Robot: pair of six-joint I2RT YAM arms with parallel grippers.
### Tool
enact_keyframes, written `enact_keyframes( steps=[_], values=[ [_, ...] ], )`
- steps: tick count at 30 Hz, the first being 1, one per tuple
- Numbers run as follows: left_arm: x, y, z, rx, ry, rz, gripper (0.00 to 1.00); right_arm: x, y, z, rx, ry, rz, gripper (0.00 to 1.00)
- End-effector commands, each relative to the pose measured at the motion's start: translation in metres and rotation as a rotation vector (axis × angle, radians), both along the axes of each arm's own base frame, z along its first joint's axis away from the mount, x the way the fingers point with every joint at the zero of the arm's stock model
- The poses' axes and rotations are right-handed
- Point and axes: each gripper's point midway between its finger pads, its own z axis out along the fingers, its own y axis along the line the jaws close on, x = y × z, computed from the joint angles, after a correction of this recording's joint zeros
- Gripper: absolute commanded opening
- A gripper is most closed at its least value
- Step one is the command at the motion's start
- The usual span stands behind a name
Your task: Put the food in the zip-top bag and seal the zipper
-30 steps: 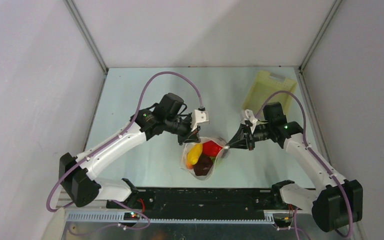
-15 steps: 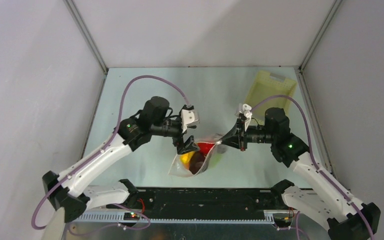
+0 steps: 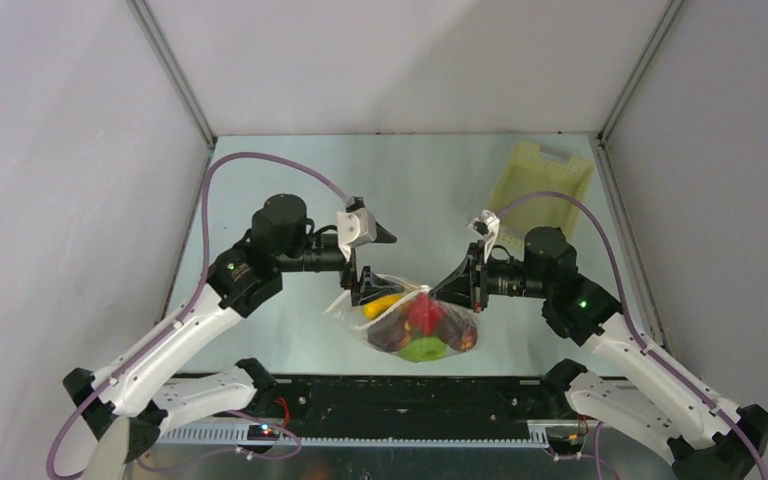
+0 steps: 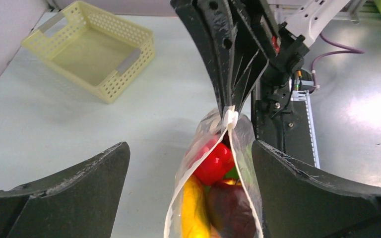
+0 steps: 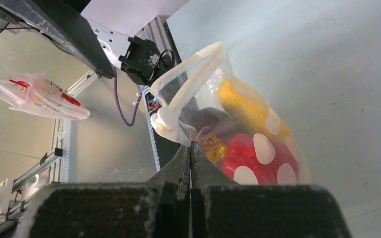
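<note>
The zip-top bag (image 3: 400, 318) hangs from one top corner, and my right gripper (image 3: 428, 292) is shut on that corner. Inside is the food: a red piece (image 3: 422, 312), a green one (image 3: 422, 350), a yellow one (image 3: 382, 305) and a dark maroon one (image 3: 395, 335). My left gripper (image 3: 372, 262) stands wide open at the bag's left end. In the left wrist view its fingers straddle the bag (image 4: 213, 188) without touching it. The zipper (image 4: 179, 186) shows as two whitish strips spreading apart below the right gripper (image 4: 230, 106). The right wrist view shows the gripper (image 5: 191, 146) pinching the bag (image 5: 228, 114) beside the looping zipper (image 5: 193, 82).
A pale yellow perforated basket (image 3: 545, 180) sits at the back right of the table, also seen in the left wrist view (image 4: 94, 54). The black rail (image 3: 410, 395) with the arm bases runs along the near edge, just below the bag. Grey walls close both sides.
My left gripper has opened, let go of the bag's edge and drawn back to the left. The right gripper has kept its hold, and the bag now hangs from it.
</note>
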Motion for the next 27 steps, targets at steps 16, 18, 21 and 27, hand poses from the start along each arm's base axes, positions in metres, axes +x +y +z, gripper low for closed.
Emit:
enact_keyframes(
  steps=[16,18,21,27],
  values=[
    [-0.033,-0.037,-0.037,0.044,0.173,-0.236,0.79,0.012,-0.005,0.033,0.058,0.021,-0.130,0.00],
    [-0.033,-0.036,-0.044,0.046,0.180,-0.222,0.74,0.010,-0.006,0.035,0.063,0.009,-0.130,0.00],
    [-0.036,-0.036,-0.048,0.034,0.208,-0.229,0.66,0.012,-0.008,0.036,0.065,-0.001,-0.142,0.00],
    [-0.042,-0.037,-0.059,0.049,0.232,-0.227,0.62,0.019,-0.013,0.036,0.063,0.005,-0.183,0.00]
  ],
)
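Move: The right gripper already holds the zip-top bag; its white zipper end lies barely 2 cm left of those fingertips, 1 cm back and 1 cm higher. From the open left hand point, that zipper end is roughly 5 cm right, 3 cm back and 6 cm down. Inside the bag, some 12 cm below the left hand, the yellow food sits about 3 cm left and 4 cm back, and the red food about 6 cm right and 6 cm back. Keep the right fingers shut on the bag, easing that hand just 1 to 2 cm forward and right. Bring the left gripper down about 7 cm, and 3 to 4 cm both right and back, towards the white zipper end, swinging its fingers a little clockwise. Once low, draw its wide-open fingers about a third of the way in, one on each side of the bag's mouth, without shutting them. ##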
